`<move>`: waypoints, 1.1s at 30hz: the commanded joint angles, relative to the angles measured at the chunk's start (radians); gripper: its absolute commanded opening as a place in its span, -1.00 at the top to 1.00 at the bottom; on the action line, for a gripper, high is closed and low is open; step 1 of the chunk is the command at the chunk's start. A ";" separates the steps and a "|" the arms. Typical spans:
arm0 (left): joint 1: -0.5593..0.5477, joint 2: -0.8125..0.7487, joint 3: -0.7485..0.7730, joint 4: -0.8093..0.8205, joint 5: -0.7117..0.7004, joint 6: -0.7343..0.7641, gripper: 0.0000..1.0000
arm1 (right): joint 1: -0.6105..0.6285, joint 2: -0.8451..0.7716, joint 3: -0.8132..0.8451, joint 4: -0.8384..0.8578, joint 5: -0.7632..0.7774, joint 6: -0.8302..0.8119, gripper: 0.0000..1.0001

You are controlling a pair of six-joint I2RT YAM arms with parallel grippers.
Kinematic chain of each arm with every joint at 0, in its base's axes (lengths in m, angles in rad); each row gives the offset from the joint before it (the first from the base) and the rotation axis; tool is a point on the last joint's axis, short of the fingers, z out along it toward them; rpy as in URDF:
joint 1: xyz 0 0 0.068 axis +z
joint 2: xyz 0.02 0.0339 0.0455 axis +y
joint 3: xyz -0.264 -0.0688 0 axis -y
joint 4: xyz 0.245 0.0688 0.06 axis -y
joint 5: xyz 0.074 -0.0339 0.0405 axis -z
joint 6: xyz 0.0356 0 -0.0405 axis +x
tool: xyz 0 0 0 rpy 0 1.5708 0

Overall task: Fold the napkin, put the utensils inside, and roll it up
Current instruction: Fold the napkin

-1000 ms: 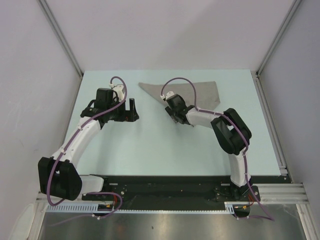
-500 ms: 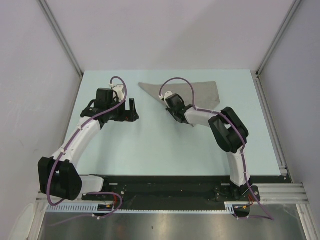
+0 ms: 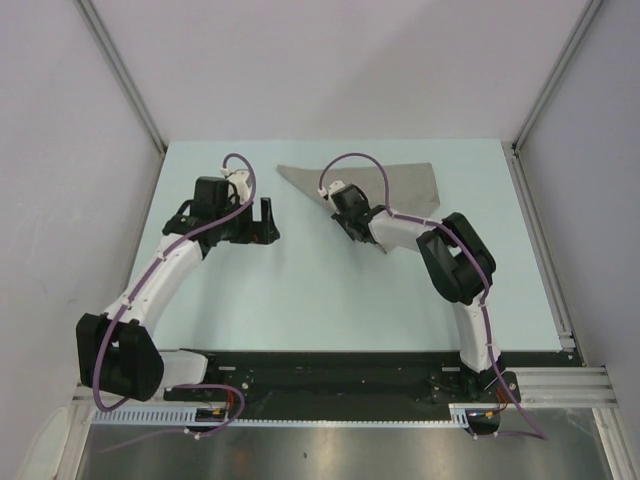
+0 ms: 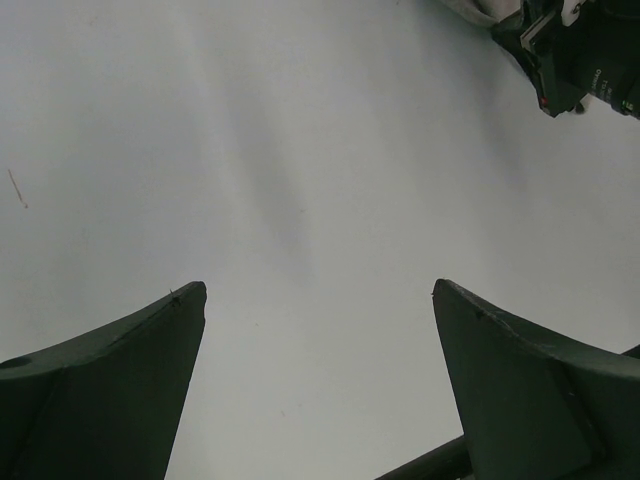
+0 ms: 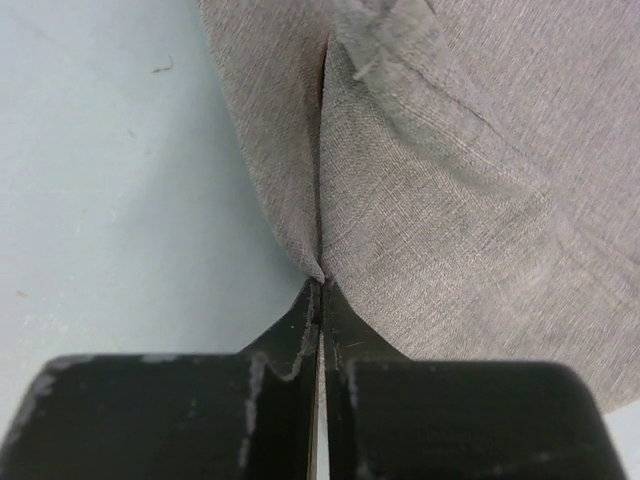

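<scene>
The grey-beige napkin [image 3: 405, 185] lies folded into a rough triangle at the back of the table. My right gripper [image 3: 346, 226] is at its near-left edge. In the right wrist view the jaws [image 5: 320, 286] are shut on the napkin [image 5: 430, 150], pinching a fold of the edge into a crease. My left gripper [image 3: 268, 222] hovers over bare table left of the cloth, apart from it. Its fingers [image 4: 120, 370] stand wide open around nothing. A corner of the napkin [image 4: 478, 8] shows at the top of that view. No utensils are in view.
The pale green table [image 3: 300, 290] is bounded by grey walls with metal posts left and right. My right arm's wrist [image 4: 585, 50] shows at the top right of the left wrist view. Both arm bases sit on the black rail [image 3: 340, 375] at the near edge.
My right gripper has closed from partly open onto the napkin's edge, its wrist shifting slightly back. The left arm has not moved.
</scene>
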State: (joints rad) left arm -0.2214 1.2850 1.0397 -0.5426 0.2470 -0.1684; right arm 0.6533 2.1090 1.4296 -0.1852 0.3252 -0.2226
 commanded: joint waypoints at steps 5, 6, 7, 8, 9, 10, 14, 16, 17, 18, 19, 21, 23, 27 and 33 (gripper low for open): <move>-0.021 -0.016 -0.050 0.110 0.083 -0.100 -0.99 | 0.086 -0.099 -0.098 -0.161 -0.046 0.170 1.00; -0.021 -0.029 -0.067 0.130 0.095 -0.140 -0.99 | 0.097 -0.112 -0.115 -0.168 -0.051 0.187 1.00; -0.021 -0.035 -0.084 0.148 0.107 -0.164 -1.00 | 0.117 -0.124 -0.157 -0.171 -0.049 0.212 1.00; -0.021 -0.042 -0.127 0.171 0.112 -0.187 -0.99 | 0.132 -0.156 -0.176 -0.172 -0.046 0.218 1.00; -0.021 -0.061 -0.148 0.219 0.113 -0.236 -0.99 | 0.143 -0.170 -0.198 -0.181 -0.040 0.244 1.00; -0.021 -0.067 -0.170 0.248 0.113 -0.261 -1.00 | 0.161 -0.185 -0.234 -0.184 -0.038 0.259 1.00; -0.022 -0.087 -0.289 0.377 0.033 -0.387 -0.99 | 0.198 -0.247 -0.317 -0.203 -0.043 0.325 1.00; -0.022 -0.082 -0.328 0.447 -0.014 -0.413 -0.99 | 0.219 -0.286 -0.345 -0.221 -0.052 0.344 1.00; -0.022 -0.078 -0.357 0.461 -0.067 -0.431 -0.99 | 0.244 -0.303 -0.372 -0.223 -0.057 0.351 1.00; -0.022 -0.072 -0.368 0.473 -0.096 -0.436 -0.99 | 0.256 -0.332 -0.391 -0.226 -0.061 0.371 1.00; -0.022 -0.064 -0.378 0.498 -0.126 -0.439 -0.99 | 0.267 -0.348 -0.403 -0.226 -0.061 0.382 1.00; -0.016 -0.058 -0.411 0.529 -0.199 -0.465 -0.96 | 0.292 -0.374 -0.439 -0.224 -0.077 0.414 1.00; -0.007 -0.052 -0.440 0.590 -0.235 -0.491 -0.88 | 0.304 -0.414 -0.458 -0.215 -0.093 0.431 1.00; 0.020 -0.010 -0.451 0.655 -0.293 -0.526 -0.68 | 0.315 -0.481 -0.512 -0.169 -0.155 0.451 1.00; 0.069 0.089 -0.483 0.728 -0.272 -0.597 -0.50 | 0.315 -0.537 -0.529 -0.148 -0.167 0.445 0.20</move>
State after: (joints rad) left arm -0.1875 1.3262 0.5907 0.0811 -0.0021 -0.6907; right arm 0.9611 1.6314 0.9096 -0.3389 0.1944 0.2058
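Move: The near edge of the folded napkin is already pinched in the right hand's shut fingers, with bare table some 22 cm straight back. From that hand the napkin's far-left corner lies about 28 cm ahead and 19 left, its far-right corner 28 ahead and 24 right, and the spoon's bowl about 12 straight ahead. From the open left hand the far-left corner is roughly 40 cm ahead, neither left nor right, 15 below. The napkin is dragged by its pinched near edge across the table towards the robot: the right hand pulls it straight back some 22 cm, low and level, its fingers tipping more steeply down and starting to part around the edge only at the end. The left hand sinks about 9 cm, first easing right and back, then swinging forward and left with a 30-degree counter-clockwise turn, coming close over the arriving far-left corner as its fingers narrow slightly. ##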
